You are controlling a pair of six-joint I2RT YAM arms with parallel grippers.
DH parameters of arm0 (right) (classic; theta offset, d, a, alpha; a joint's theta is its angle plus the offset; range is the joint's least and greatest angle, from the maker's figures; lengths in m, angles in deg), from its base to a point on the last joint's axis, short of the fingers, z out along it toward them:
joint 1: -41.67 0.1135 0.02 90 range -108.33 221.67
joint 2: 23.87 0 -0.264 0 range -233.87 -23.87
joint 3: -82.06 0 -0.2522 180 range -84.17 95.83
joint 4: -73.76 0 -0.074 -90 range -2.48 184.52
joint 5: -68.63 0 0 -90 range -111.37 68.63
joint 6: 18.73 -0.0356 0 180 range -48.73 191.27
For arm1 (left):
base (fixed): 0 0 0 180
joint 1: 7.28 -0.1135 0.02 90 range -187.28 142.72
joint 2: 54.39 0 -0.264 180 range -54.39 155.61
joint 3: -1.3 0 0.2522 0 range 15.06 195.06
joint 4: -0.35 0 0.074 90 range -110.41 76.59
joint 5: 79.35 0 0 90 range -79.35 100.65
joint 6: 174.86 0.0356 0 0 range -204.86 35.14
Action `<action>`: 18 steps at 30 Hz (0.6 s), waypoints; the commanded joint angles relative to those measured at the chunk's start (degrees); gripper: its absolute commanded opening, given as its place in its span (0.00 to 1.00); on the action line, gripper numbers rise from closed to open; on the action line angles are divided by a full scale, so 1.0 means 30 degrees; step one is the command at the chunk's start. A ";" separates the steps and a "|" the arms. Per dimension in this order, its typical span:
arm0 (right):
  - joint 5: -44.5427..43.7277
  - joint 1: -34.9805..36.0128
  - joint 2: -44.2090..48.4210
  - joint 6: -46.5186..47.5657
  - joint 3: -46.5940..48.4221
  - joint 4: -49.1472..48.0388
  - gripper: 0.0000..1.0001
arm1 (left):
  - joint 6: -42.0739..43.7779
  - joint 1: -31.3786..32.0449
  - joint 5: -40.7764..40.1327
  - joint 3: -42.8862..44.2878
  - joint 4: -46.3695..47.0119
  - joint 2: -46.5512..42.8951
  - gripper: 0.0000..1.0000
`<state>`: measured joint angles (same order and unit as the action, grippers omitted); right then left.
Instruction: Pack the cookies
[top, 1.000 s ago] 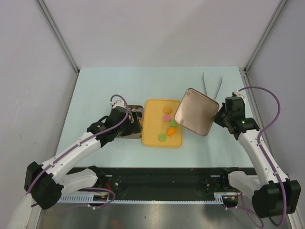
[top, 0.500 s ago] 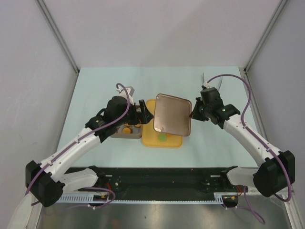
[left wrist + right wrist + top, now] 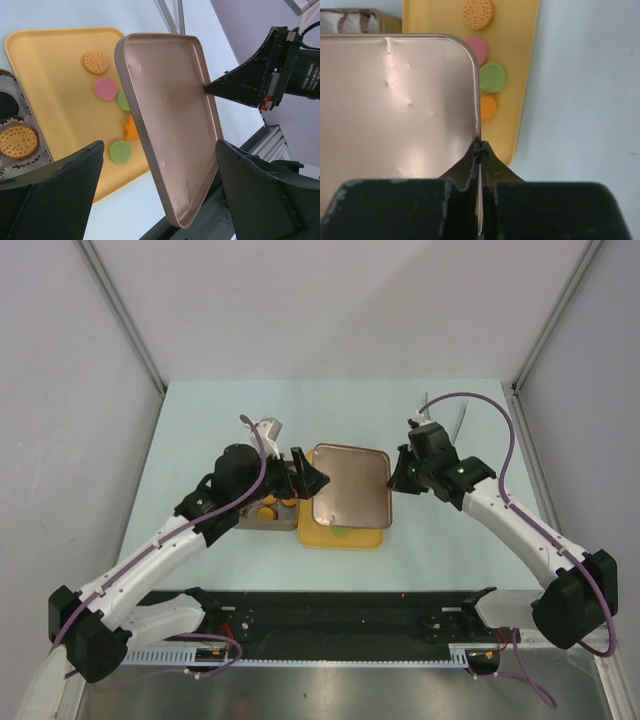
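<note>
A bronze tin lid (image 3: pixel 350 487) hangs tilted over the yellow tray (image 3: pixel 310 537), and my right gripper (image 3: pixel 480 147) is shut on its right rim. Loose cookies lie on the tray (image 3: pixel 50 75): an orange one (image 3: pixel 95 62), a pink one (image 3: pixel 105 89), a green one (image 3: pixel 120 151), and more half hidden under the lid (image 3: pixel 175 115). The tin box (image 3: pixel 265 512) left of the tray holds an orange cookie (image 3: pixel 18 141) and a black cookie (image 3: pixel 7 106) in paper cups. My left gripper (image 3: pixel 305 475) stands open beside the lid's left edge, touching nothing.
Metal tongs (image 3: pixel 170 12) lie on the table behind the tray. The right arm's purple cable (image 3: pixel 470 400) loops above that spot. The black rail of the arm bases (image 3: pixel 340 610) runs along the near edge of the table.
The right arm has carried the lid left and laid it flatter over the tray. The left gripper has risen from above the tin box and swung right toward the lid.
</note>
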<state>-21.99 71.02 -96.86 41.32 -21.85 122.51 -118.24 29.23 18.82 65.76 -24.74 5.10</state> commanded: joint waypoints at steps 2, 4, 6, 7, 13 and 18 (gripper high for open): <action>0.0881 0.0853 0.0160 -0.0268 0.1782 -0.0675 0.00 | 0.0289 0.0075 0.1087 -0.0549 0.1608 0.0035 0.92; 0.1201 0.1000 0.0248 -0.0298 0.1958 -0.0704 0.00 | 0.0289 0.0104 0.1234 -0.0726 0.1990 0.0035 0.88; 0.1408 0.1117 0.0365 -0.0357 0.2192 -0.0616 0.00 | 0.0289 0.0075 0.1292 -0.0844 0.2165 0.0036 0.81; 0.1554 0.1291 0.0395 -0.0270 0.2281 -0.0645 0.00 | 0.0289 0.0104 0.1321 -0.0931 0.2195 0.0035 0.78; 0.1263 0.1528 0.0424 -0.0035 0.2458 -0.0235 0.00 | 0.0113 0.0075 0.1761 -0.1137 0.2752 0.0065 0.51; 0.1233 0.1557 0.0541 0.0111 0.2487 -0.0147 0.00 | 0.0084 0.0104 0.1849 -0.1137 0.2840 0.0065 0.18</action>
<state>-19.45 75.37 -96.84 41.36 -17.59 122.96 -118.66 29.23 23.76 62.61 -18.42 5.40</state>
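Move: The right gripper holds the lid's right edge; the lid's middle is about 8 cm to its left, level fore and aft and slightly above. From the open left gripper that middle lies some 8 cm right, 2 cm back and 3 cm below. The box is about 14 cm left of the left gripper and 16 cm down, level ahead; the yellow tray's middle is 6 cm right, level ahead, 17 cm down. From the right gripper the box is roughly 32 cm left, level, 10 cm down. Feed the lid into the left gripper: with the right fingers kept shut on its right edge, carry it about 3.5 cm left and 3 cm up, then hold there. Meanwhile ease the left gripper some 1.5 cm right to take the lid's left rim between its fingers, and close them from wide open to roughly a quarter. ##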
